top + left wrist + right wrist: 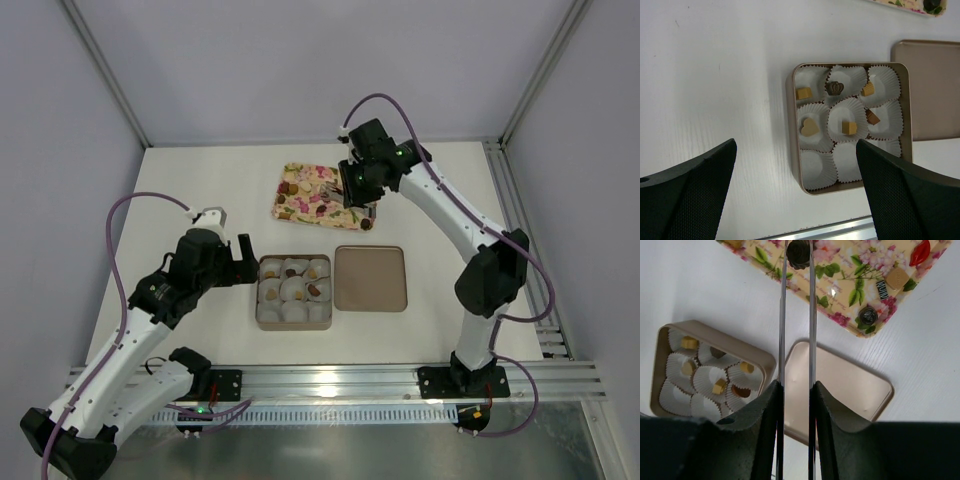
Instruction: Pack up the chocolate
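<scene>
The square brown box (pixel 262 318) holds white paper cups, several with chocolates such as a tan heart (pixel 809 127) and a dark crown (pixel 835 88). More chocolates lie on the flower-print tray (pixel 300 208). My right gripper (pixel 352 188) is over the tray, shut on metal tweezers (pixel 782 330). In the right wrist view the tweezer tips pinch a dark round chocolate (pixel 799 252) above the tray (pixel 840 295). I cannot tell if it is lifted. My left gripper (pixel 240 262) is open and empty, just left of the box (pixel 796 150).
The box's lid (pixel 370 278) lies flat to the right of the box, inside up. A red lips-shaped piece (pixel 920 252), a tan square (pixel 897 277) and a dark round piece (pixel 868 315) lie near the tray's edge. A metal rail (pixel 330 378) runs along the table's near edge.
</scene>
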`<state>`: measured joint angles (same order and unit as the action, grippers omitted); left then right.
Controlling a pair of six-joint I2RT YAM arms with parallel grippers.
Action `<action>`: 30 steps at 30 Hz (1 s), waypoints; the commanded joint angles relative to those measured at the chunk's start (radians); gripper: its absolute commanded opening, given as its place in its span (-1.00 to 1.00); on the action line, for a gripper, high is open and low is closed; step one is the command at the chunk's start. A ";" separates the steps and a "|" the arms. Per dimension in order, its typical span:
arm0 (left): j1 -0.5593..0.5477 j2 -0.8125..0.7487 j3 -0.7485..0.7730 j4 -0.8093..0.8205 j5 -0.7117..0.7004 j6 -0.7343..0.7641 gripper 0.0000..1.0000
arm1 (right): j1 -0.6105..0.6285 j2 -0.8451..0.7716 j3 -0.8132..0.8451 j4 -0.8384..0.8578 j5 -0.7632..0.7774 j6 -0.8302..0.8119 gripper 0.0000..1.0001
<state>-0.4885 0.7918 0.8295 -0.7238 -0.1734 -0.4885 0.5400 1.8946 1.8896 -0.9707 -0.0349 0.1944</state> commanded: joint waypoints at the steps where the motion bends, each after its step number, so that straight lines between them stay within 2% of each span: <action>1: 0.004 -0.011 0.003 0.009 -0.014 0.010 0.99 | 0.035 -0.137 -0.032 0.021 -0.036 0.008 -0.32; 6: 0.004 -0.016 0.002 0.006 -0.021 0.008 1.00 | 0.106 -0.233 -0.122 0.017 -0.043 0.014 -0.32; 19: 0.004 -0.022 0.003 0.009 -0.023 0.005 0.99 | 0.412 -0.417 -0.382 0.052 -0.028 0.145 -0.32; 30: 0.004 -0.025 0.002 0.006 -0.032 0.001 0.99 | 0.563 -0.371 -0.392 0.081 -0.023 0.192 -0.31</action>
<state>-0.4885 0.7765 0.8295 -0.7238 -0.1837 -0.4892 1.0775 1.5173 1.4883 -0.9356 -0.0563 0.3595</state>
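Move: The right hand already holds a dark chocolate over the near edge of the floral tray, whose middle is about 8 cm ahead, 1 cm left and 10 cm below. The empty near row of the chocolate box lies some 26 cm back, 8 cm left and 9 cm down; the brown lid's middle is about 17 cm back, 7 cm right and 10 cm down. From the left hand the near row is roughly 10 cm back, 8 cm right, 9 cm down. Back towards its base and somewhat left, the right hand swings quickly from the floral tray to above the empty near row of the chocolate box, some 25 cm in all, arching up about 4 cm on the way and sinking back. It turns roughly 25 degrees counter-clockwise, slows at the end, and keeps the dark chocolate pinched. ##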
